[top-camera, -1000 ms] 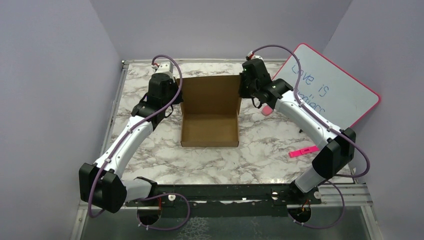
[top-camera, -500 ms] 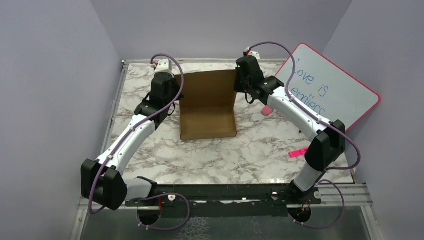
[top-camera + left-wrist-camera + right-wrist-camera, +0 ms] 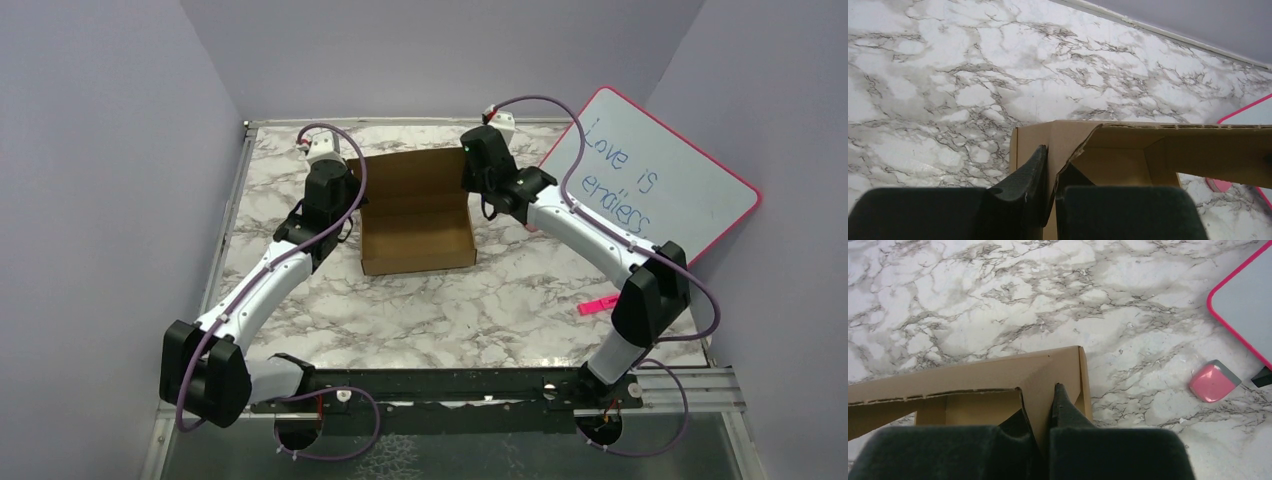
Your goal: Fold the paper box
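The paper box (image 3: 417,245) is a shallow brown cardboard tray on the marble table, its lid (image 3: 410,172) standing up at the far side. My left gripper (image 3: 352,192) is shut on the lid's left corner flap. In the left wrist view the cardboard (image 3: 1148,137) runs between that gripper's (image 3: 1053,167) fingers. My right gripper (image 3: 468,185) is shut on the lid's right corner flap. In the right wrist view the flap (image 3: 1048,371) is pinched in that gripper (image 3: 1040,407). The tray's inside shows bare brown.
A pink-rimmed whiteboard (image 3: 655,180) with handwriting leans at the right wall. A pink eraser (image 3: 1213,381) lies just right of the box. A pink marker (image 3: 600,303) lies by the right arm's elbow. Purple walls close in the table on three sides.
My right gripper has shifted slightly inward while holding the lid corner. The box's near edge now lies farther from the arm bases, and the lid looks shorter from above.
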`<state>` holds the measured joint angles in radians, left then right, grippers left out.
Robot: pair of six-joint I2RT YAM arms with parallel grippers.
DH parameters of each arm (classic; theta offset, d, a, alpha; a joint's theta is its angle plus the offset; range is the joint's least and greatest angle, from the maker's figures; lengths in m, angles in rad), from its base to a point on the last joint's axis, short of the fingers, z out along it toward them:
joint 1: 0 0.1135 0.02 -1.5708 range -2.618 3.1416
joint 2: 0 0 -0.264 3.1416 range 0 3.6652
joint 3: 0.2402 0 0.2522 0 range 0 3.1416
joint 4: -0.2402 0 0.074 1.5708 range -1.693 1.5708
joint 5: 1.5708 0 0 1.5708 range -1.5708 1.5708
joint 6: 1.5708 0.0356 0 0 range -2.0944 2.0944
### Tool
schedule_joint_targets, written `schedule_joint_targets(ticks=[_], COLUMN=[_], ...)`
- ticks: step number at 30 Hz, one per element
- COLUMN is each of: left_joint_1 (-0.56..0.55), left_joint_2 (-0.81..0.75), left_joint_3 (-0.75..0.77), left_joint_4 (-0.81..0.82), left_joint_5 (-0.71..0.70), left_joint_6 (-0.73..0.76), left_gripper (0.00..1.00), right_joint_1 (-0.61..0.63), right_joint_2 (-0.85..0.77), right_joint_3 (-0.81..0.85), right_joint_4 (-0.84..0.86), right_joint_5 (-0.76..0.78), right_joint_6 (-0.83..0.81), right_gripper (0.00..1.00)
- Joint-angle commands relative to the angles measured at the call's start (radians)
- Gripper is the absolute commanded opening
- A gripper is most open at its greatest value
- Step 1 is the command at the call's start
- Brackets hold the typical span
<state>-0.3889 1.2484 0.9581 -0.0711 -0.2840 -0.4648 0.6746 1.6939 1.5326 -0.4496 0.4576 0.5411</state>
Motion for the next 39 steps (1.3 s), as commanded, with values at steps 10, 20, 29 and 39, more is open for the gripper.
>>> schedule_joint_targets(ticks=[10,20,29,39], left_joint_1=[-0.033,-0.033,-0.033,-0.032], left_joint_2=[-0.106,-0.271,-0.411,-0.647], left_joint_3=[-0.126,-0.305,-0.404,-0.4], left_joint_4=[0.066,0.055,0.045,-0.156], left_joint_5=[0.068,0.101,0.119,0.175], left_joint_6=[-0.087,-0.08,-0.094,-0.028], left_gripper=[0.18,0.28,0.46,0.81], right_joint_1=[0.08,0.088,0.089,0.088], right_joint_2=[-0.113,-0.263,-0.403,-0.597], right_joint_3=[-0.215,-0.439,-0.626,-0.735], right_joint_4=[0.133,0.26,0.406,0.367], right_joint_5=[0.026,-0.032,-0.156,-0.264], right_joint_6=[0.101,0.118,0.089,-0.101], right_gripper=[0.05,0.15,0.31,0.57])
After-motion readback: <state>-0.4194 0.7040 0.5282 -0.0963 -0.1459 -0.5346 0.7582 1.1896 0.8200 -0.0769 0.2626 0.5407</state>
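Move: Both hands already pinch the lid's side flaps at their free corners, with the lid panel raised between them, its middle about 11 cm inward of each hand and some 6 cm lower. The front wall of the box tray, over which the lid comes, has its middle about 12 cm back, 11 cm right and 19 cm below the left hand, and 14 cm back, 10 cm left and 19 cm below the right. The pink eraser lies roughly 12 cm right of the right hand, 3 cm back and 21 cm down. Both arms draw the pinched lid corners back towards the robot and down over the tray, the left travelling about 11 cm back and the right about 12 cm, both sinking 4 to 5 cm before lifting a little at the very end. As they go the fingers open, the left wide and the right about halfway, the left letting go of its flap and the right easing its pinch with the flap still close at its fingertips, while the right wrist turns some 15 degrees counter-clockwise. ##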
